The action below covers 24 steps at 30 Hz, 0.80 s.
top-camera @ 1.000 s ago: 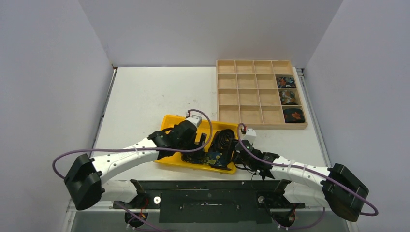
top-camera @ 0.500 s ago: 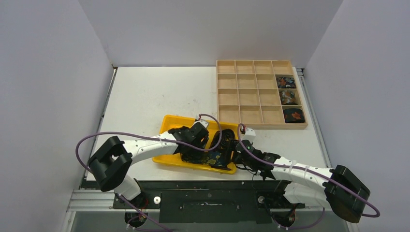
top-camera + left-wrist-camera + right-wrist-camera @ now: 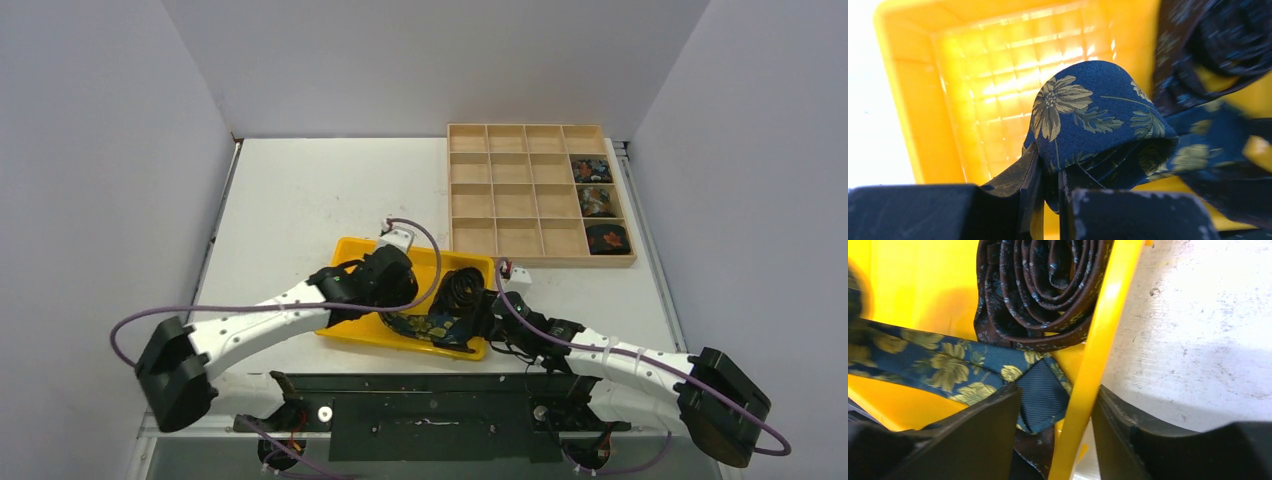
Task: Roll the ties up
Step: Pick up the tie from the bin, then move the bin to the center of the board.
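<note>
A navy tie with yellow flowers lies in the yellow bin. My left gripper is shut on a fold of it, which arches up over the jaws. From above, the navy tie runs along the bin's near side. A dark brown patterned tie sits loosely coiled against the bin's right wall. My right gripper is open and straddles that wall. One finger is inside by the navy tie's pointed tip; the other is outside over the table.
A wooden compartment tray stands at the back right. Its right column holds three rolled ties. White table stretches left and behind the bin. Grey walls close in on both sides.
My left gripper went from open to shut on the navy tie, and its arm swung back and forth over the bin. The right gripper stayed at the bin's right wall, its jaws slightly narrower.
</note>
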Available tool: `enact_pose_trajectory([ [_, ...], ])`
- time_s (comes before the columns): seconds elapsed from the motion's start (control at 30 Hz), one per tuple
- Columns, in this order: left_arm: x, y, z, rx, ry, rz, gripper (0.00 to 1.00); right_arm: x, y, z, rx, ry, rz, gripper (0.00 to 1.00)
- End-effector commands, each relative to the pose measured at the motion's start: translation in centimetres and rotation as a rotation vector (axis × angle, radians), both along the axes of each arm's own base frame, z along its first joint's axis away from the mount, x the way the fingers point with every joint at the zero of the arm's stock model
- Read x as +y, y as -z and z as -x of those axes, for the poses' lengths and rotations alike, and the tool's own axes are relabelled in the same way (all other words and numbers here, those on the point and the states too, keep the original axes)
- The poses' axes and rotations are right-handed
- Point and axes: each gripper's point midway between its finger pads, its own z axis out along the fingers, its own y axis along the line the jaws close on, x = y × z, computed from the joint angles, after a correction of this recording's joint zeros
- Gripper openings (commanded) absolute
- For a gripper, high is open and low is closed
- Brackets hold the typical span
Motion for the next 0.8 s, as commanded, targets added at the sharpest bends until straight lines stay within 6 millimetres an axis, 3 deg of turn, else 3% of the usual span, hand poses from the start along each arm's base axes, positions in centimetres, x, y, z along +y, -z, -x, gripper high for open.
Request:
enact_pose_trajectory([
  [0.0, 1.9, -9.0, -0.5, -0.212, -0.075, 0.188, 0.0, 1.5, -0.4, -0.1, 0.006, 0.013, -0.087, 0.47],
  [0.1, 3.4, -13.0, 0.2, -0.283, -0.079, 0.26, 0.0, 2.5, -0.4, 0.2, 0.025, 0.026, -0.137, 0.36],
  [0.23, 4.9, -15.6, 1.0, -0.314, -0.094, 0.291, 0.0, 4.8, -1.1, 0.3, 0.025, 0.012, -0.158, 0.3],
  [0.47, 6.6, -17.2, 1.8, -0.359, -0.129, 0.339, 0.0, 9.9, -1.8, -0.9, 0.063, 0.008, -0.223, 0.22],
  [0.77, 9.0, -19.6, 2.0, -0.435, -0.196, 0.355, 0.0, 16.4, -2.4, -6.4, 0.041, 0.06, -0.211, 0.06],
])
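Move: The left fingers already hold the blue tie, raised a little, with its tail running right in the bin; the bin's left rim is about 14 cm to their left, 4 cm lower. The right fingers, half open, straddle the bin's right rim directly at their tips. From the right hand, the coiled brown tie lies roughly 6 cm ahead, 5 cm left and 3 cm down, and the tail end of the blue tie some 2 cm left and 3 cm down. Close the right fingers onto the bin's right rim and, keeping that pinch, shove the bin left about 12 cm, drifting a little forward late on. Meanwhile raise the left gripper some 16 cm, fast and then levelling off, tilting its fingertips up about 20 degrees and easing left over the bin, with the blue tie kept shut in the fingers. ##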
